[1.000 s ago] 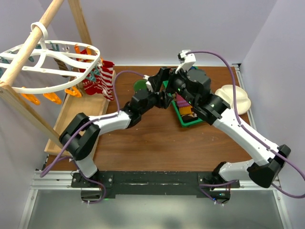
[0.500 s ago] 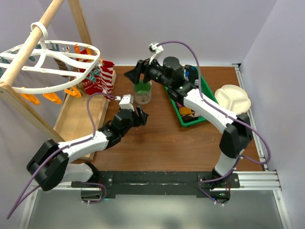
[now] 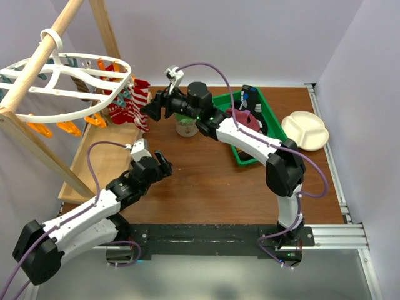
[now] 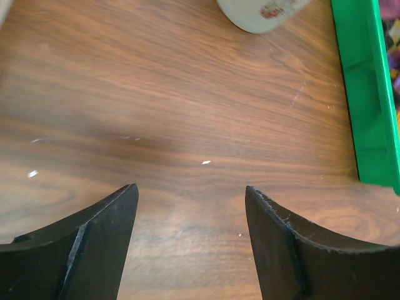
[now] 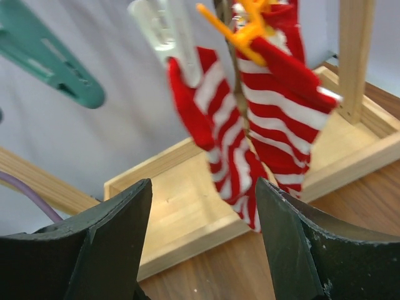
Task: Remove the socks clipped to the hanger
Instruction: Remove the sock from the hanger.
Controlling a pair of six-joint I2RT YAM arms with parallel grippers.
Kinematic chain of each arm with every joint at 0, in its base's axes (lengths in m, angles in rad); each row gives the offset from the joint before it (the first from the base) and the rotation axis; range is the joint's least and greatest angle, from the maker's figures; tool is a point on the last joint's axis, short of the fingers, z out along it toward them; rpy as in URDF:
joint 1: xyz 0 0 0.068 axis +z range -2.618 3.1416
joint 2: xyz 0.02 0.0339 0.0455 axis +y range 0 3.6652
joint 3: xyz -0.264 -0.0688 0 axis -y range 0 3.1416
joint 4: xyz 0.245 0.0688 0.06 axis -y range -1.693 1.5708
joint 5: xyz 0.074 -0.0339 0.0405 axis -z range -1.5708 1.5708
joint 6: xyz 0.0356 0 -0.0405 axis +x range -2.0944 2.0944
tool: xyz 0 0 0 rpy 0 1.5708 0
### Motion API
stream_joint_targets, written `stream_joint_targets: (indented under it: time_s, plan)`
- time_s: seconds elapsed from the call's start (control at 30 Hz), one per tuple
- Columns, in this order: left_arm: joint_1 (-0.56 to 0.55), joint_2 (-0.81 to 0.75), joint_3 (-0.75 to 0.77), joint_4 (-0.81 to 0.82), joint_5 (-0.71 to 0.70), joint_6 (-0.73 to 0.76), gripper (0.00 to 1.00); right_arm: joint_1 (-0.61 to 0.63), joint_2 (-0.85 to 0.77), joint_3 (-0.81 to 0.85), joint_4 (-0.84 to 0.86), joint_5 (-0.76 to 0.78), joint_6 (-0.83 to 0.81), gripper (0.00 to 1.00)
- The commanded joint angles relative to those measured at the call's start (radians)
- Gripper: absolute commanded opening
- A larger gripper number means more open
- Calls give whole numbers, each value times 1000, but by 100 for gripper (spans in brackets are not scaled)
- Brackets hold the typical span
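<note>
The white oval hanger (image 3: 65, 84) hangs from the wooden pole at the upper left. Red-and-white striped socks (image 3: 132, 103) dangle from its right end. In the right wrist view these socks (image 5: 250, 125) hang from an orange clip (image 5: 240, 31), just ahead of my right gripper (image 5: 203, 182). That gripper is open, with nothing between its fingers. In the top view the right gripper (image 3: 150, 111) is just right of the socks. My left gripper (image 3: 164, 162) is low over the table and open, and the left wrist view shows the left gripper (image 4: 190, 187) over bare wood.
A cup (image 3: 187, 125) stands under the right forearm. To the right of it is a green bin (image 3: 265, 122) holding dark and purple fabric. A cream divided plate (image 3: 305, 130) lies at the far right. The wooden stand's base tray (image 3: 103, 153) and slanted poles fill the left. A teal clip (image 5: 59, 65) hangs nearby.
The right arm swung left from the green bin to the striped socks, its jaws narrowing somewhat. The left arm drew back from the bin toward the near left.
</note>
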Motion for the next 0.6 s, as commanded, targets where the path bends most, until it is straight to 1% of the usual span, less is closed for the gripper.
stream_joint_targets:
  time_s: [0.0,0.07,0.1,0.23,0.37,0.57]
  plan:
    - [26,-96,4,-142,-63,-66,75,35,26,29,105,59,-31,70]
    - [41,-123,13,-168,-60,-56,76,45,55,29,134,90,-34,70]
    - [47,-144,15,-176,-54,-47,76,51,65,27,143,129,-34,70]
    - [91,-164,23,-196,9,-20,77,49,121,21,211,188,3,70]
    - [124,-189,26,-209,29,-1,78,49,163,30,284,203,29,69]
    - [180,-216,52,-242,52,46,79,52,221,91,316,205,60,68]
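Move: The nearer red-and-white striped sock hangs about 8 cm to the right hand's left and 4 cm ahead, its middle some 2 cm below that hand. The second striped sock hangs some 8 cm ahead and 8 cm left of the right hand, at about the same height; the mug stands about 14 cm to its right, 2 cm ahead and far below. From the left hand the nearer sock lies some 17 cm ahead, 12 cm left and 20 cm up. Down, about 8 cm, goes the right hand, after first easing left and slightly back; as it sinks it works forward and left towards the nearer sock's lower end, fingers still open and pointing left at the sock, turning slightly clockwise. The empty left hand slides some 5 cm left towards the wooden tray's edge, fingers open. ##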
